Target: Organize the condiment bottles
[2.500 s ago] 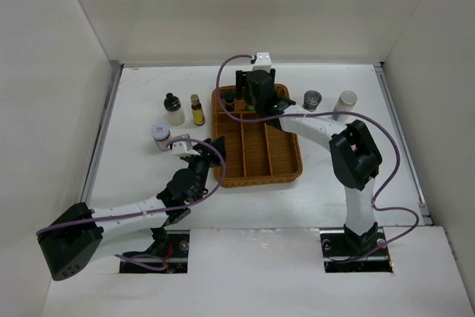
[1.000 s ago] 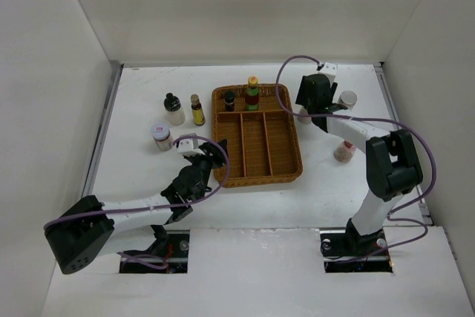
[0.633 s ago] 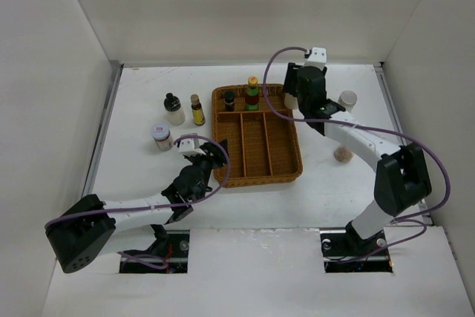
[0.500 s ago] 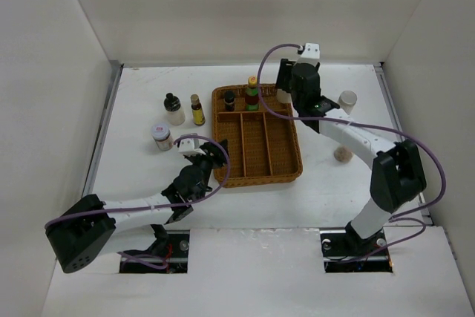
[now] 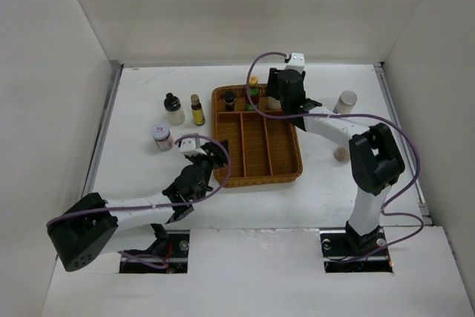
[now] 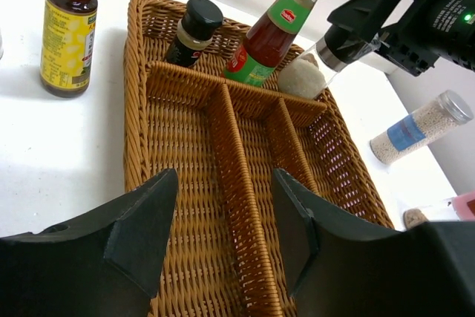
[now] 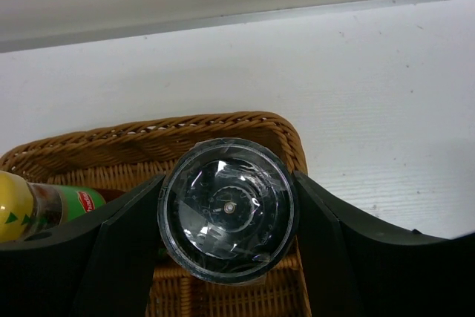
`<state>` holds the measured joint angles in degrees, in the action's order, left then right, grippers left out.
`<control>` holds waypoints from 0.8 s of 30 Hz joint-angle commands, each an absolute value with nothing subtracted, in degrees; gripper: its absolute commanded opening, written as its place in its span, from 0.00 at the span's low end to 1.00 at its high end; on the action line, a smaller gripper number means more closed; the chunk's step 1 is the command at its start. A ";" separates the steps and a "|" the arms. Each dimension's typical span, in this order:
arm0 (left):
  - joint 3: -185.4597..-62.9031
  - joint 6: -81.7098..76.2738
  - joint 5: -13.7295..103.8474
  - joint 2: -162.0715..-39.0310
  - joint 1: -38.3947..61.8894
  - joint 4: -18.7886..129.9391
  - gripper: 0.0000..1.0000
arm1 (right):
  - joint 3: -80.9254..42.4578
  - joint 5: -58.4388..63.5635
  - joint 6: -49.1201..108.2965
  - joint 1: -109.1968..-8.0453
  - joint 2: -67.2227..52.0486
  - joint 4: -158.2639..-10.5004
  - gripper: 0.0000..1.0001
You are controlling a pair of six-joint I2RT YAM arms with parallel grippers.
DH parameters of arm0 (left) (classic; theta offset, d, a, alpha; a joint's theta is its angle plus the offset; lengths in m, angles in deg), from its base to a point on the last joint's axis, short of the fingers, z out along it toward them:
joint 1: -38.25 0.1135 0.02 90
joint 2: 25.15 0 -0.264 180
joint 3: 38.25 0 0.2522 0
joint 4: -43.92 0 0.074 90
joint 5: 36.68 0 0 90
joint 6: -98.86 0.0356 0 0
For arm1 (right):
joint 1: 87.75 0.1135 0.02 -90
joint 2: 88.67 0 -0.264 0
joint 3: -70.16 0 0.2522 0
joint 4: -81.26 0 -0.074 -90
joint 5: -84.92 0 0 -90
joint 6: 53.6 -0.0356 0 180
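Observation:
My right gripper (image 5: 276, 102) is shut on a clear grinder bottle with a dark top (image 7: 228, 209) and holds it tilted over the back right compartment of the wicker tray (image 5: 256, 172). The grinder also shows in the left wrist view (image 6: 318, 63). A dark-capped bottle (image 5: 229, 99) and a red-and-green sauce bottle with a yellow cap (image 5: 253, 90) stand in the tray's back row. My left gripper (image 5: 211, 155) is open and empty at the tray's near left rim. An amber bottle (image 5: 197, 110), a black-capped white bottle (image 5: 174, 109) and a pink-capped jar (image 5: 160, 136) stand left of the tray.
A white-capped bottle (image 5: 345, 102) stands right of the tray and a small bottle (image 5: 341, 154) stands upright nearer. The three long front compartments of the tray (image 6: 185, 183) hold nothing. White walls close in the table on three sides.
My right gripper went from the tray to the grinder on the right, took hold of it and carried it left over the tray's back right corner. The left arm barely moved.

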<state>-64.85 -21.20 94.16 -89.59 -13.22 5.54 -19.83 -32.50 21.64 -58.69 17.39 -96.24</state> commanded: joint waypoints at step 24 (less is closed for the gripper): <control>-67.22 -21.90 93.22 -90.10 -12.86 2.75 0.55 | -3.83 -33.02 17.07 -60.18 -4.44 -104.75 0.96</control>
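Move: The right hand already holds the black-capped shaker over the basket's far compartment. Its place at the right end lies about 1 cm left, level ahead, its middle roughly 6 cm below. The yellow-capped sauce bottle stands some 6 cm left and level, with the small black-capped bottle some 12 cm left, about 1 cm nearer. The white shaker is about 16 cm right and 2 cm nearer. That place is some 22 cm ahead of the left hand and 12 cm right, slightly lower. Still gripping the shaker by its black cap, the right hand lowers it about 3 cm into the far compartment beside the sauce bottle and holds there briefly. The fingers then open wide and let go, and the hand pulls back towards its base while rising, some 5 cm up and 4 cm back, drifting a little to the right. ##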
